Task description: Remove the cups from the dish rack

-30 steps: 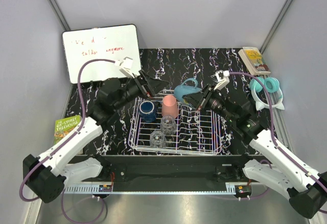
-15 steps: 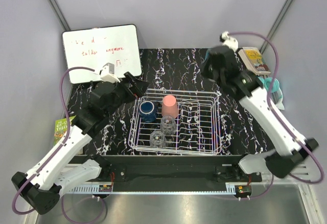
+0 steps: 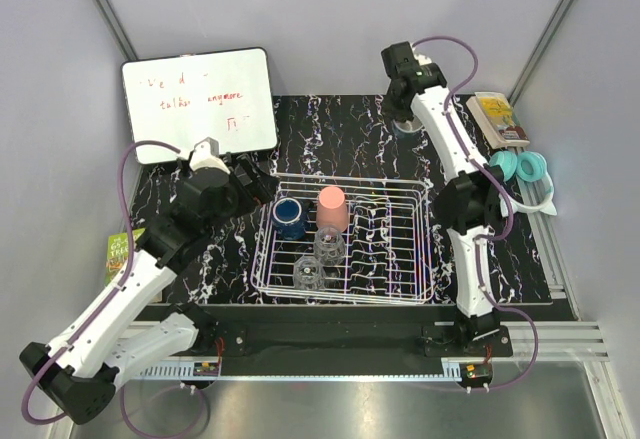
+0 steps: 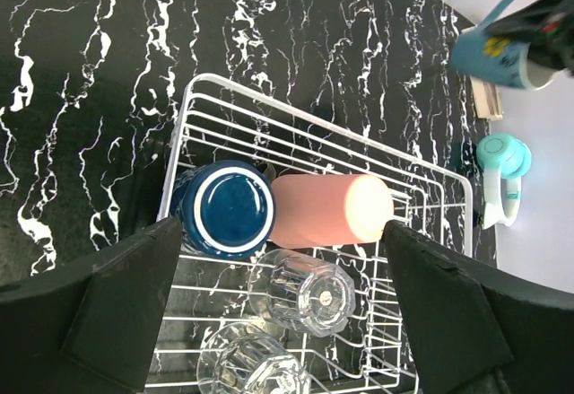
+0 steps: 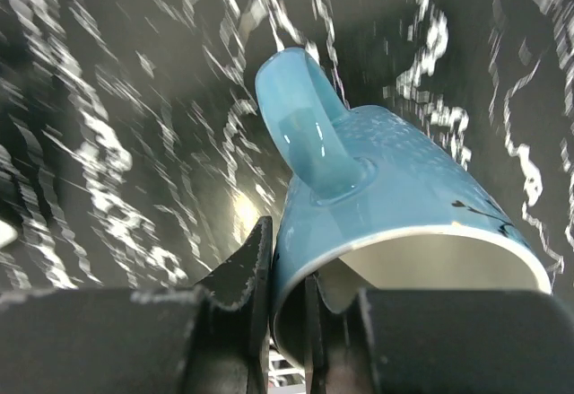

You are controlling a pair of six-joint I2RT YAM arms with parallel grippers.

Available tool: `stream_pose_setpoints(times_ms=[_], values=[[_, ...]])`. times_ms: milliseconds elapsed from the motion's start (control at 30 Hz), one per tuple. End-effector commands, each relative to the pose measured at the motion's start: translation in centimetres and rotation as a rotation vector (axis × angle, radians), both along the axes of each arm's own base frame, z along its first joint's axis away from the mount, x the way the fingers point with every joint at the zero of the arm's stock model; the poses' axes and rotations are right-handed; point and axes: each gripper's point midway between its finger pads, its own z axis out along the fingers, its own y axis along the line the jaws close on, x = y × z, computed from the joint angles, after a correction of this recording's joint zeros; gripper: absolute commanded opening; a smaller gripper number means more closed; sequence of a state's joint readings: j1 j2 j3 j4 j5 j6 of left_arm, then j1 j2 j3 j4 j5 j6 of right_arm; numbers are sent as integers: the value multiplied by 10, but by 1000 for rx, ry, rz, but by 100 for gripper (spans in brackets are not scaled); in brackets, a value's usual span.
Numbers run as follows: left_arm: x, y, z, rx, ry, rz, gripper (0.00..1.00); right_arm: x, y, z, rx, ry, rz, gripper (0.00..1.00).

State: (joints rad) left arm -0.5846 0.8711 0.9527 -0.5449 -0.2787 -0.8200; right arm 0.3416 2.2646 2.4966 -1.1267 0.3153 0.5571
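The white wire dish rack [image 3: 400,259] sits mid-table. In it are a dark blue cup [image 3: 289,215], a salmon-pink tumbler [image 3: 333,207] and two clear glass cups [image 3: 328,244] [image 3: 309,275], all upside down or on their sides. My left gripper [image 3: 264,183] hovers open above the rack's back left corner; its wrist view looks down on the blue cup [image 4: 224,210], the tumbler [image 4: 327,210] and a glass [image 4: 300,291]. My right gripper [image 5: 285,277] is shut on the rim of the teal mug [image 5: 404,188], held over the far back of the table [image 3: 406,119].
A whiteboard [image 3: 198,99] leans at the back left. A green book [image 3: 120,247] lies at the left edge. A thick book [image 3: 497,117] and teal headphones [image 3: 520,169] lie at the back right, close to the right arm.
The right arm has swung the teal mug from above the rack's back edge down and away to the far back of the table. The left arm has drawn back a little, still open.
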Motion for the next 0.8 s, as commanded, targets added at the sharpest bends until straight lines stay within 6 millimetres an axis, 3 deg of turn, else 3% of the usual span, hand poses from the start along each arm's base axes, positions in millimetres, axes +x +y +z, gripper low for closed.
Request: stream_pose_setpoints(times_ms=[0,433,667,767], values=[[1,6,-4,17,-5,27,99,0,0,20,59,-16,16,0],[4,-11,-46,40,139,-15,99,8,-12,-53,193,172,-80,0],[6,-8,-48,60,140,-5,99,13,-19,-98,131,242,-90,0],[6,-6,-49,66,138,2,99,15,-21,-108,115,255,-91,0]])
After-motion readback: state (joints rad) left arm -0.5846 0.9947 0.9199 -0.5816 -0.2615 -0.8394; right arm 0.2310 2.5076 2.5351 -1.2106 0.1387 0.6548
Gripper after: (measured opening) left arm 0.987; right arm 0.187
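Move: About 20 cm beneath the right hand, which already holds the light-blue cup by its rim, is bare counter, some 1 cm ahead and 3 cm right; the dish rack's middle lies about 21 cm back and 16 cm left, the books 11 cm ahead and 27 cm right. The navy cup is roughly 5 cm ahead, 6 cm right and 19 cm below the open left hand; the pink cup sits 11 cm right of it and 2 cm farther out. Lowering the light-blue cup some 12 cm towards the bare counter beyond the rack, the right hand keeps its rim grip, nearly pauses partway, then sinks on with a slight drift right, tipping its fingers about 20 degrees further down. The left hand, fingers staying wide open, drops about 5 cm towards the navy cup, tips down slightly and stops above the rack. ##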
